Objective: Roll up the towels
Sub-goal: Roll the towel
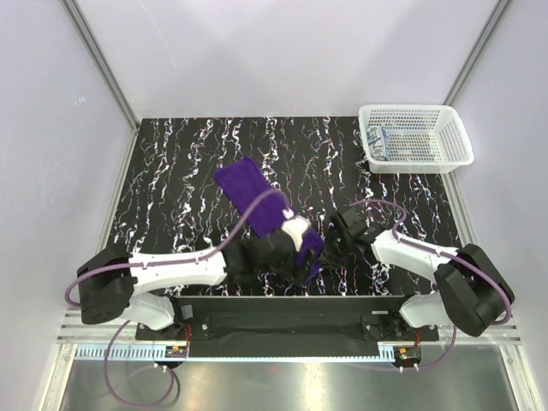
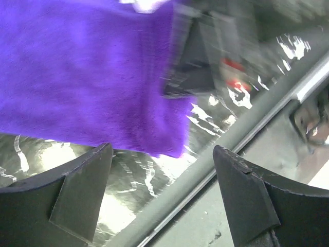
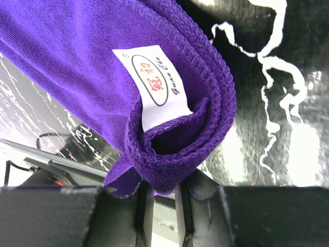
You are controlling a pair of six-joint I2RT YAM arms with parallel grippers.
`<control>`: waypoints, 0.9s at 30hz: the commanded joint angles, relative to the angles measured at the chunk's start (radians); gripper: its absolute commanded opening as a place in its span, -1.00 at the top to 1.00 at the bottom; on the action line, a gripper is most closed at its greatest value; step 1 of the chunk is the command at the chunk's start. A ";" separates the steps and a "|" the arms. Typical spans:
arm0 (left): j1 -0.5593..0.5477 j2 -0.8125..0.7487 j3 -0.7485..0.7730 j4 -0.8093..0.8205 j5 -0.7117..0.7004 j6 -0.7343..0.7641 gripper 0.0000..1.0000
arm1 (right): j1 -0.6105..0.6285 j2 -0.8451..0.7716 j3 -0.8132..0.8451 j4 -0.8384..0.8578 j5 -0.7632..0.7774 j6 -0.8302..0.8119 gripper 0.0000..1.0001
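Note:
The purple towel (image 1: 248, 190) lies diagonally on the black marbled table, its near end folded over. In the right wrist view the towel (image 3: 77, 56) shows a curled near corner with a white label (image 3: 157, 85). My right gripper (image 3: 165, 189) is shut on that curled edge; in the top view it (image 1: 330, 248) sits at the towel's near right corner. My left gripper (image 2: 164, 177) is open and empty, just beyond the towel's edge (image 2: 92, 77); in the top view it (image 1: 301, 255) hovers over the near end. The patterned towel (image 1: 379, 142) lies in the basket.
The white mesh basket (image 1: 445, 128) stands at the table's far right corner. A metal rail (image 2: 241, 136) runs along the near table edge under my left gripper. Grey walls enclose the table on three sides.

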 commanded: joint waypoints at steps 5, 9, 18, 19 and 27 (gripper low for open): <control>-0.284 0.095 0.120 -0.063 -0.478 0.206 -0.70 | 0.010 0.022 0.080 -0.148 0.018 -0.038 0.58; -0.350 0.226 0.207 -0.104 -0.528 0.264 -0.68 | 0.010 0.022 0.075 -0.147 0.004 -0.036 0.60; -0.378 0.439 0.324 -0.190 -0.580 0.258 -0.33 | 0.009 -0.002 0.075 -0.173 -0.007 -0.044 0.60; -0.377 0.451 0.330 -0.199 -0.583 0.254 -0.23 | 0.010 -0.002 0.077 -0.176 -0.011 -0.045 0.60; -0.328 0.463 0.337 -0.209 -0.537 0.240 0.70 | 0.010 -0.042 0.071 -0.220 -0.022 -0.070 0.60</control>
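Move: Below the open left fingers, about 7 cm down, 2 cm back and 3 cm to the right, lies the near end of the purple towel's roll. The right gripper, pinching the roll's other end, is some 3 cm ahead, 5 cm right and 6 cm lower; the towel's flat far end lies roughly 22 cm ahead and 16 cm left at table height. From the right hand, the roll's near end is about 5 cm back and 3 cm left. Swinging back and to the right first, then dropping about 7 cm to the roll's near end, the left hand turns some 40 degrees so its fingers reach forward and down instead of rightward, and closes them to pinch the towel just above the table. The right hand keeps its pinch on the other end and eases about 2 cm back and slightly right, drawing the towel along. ##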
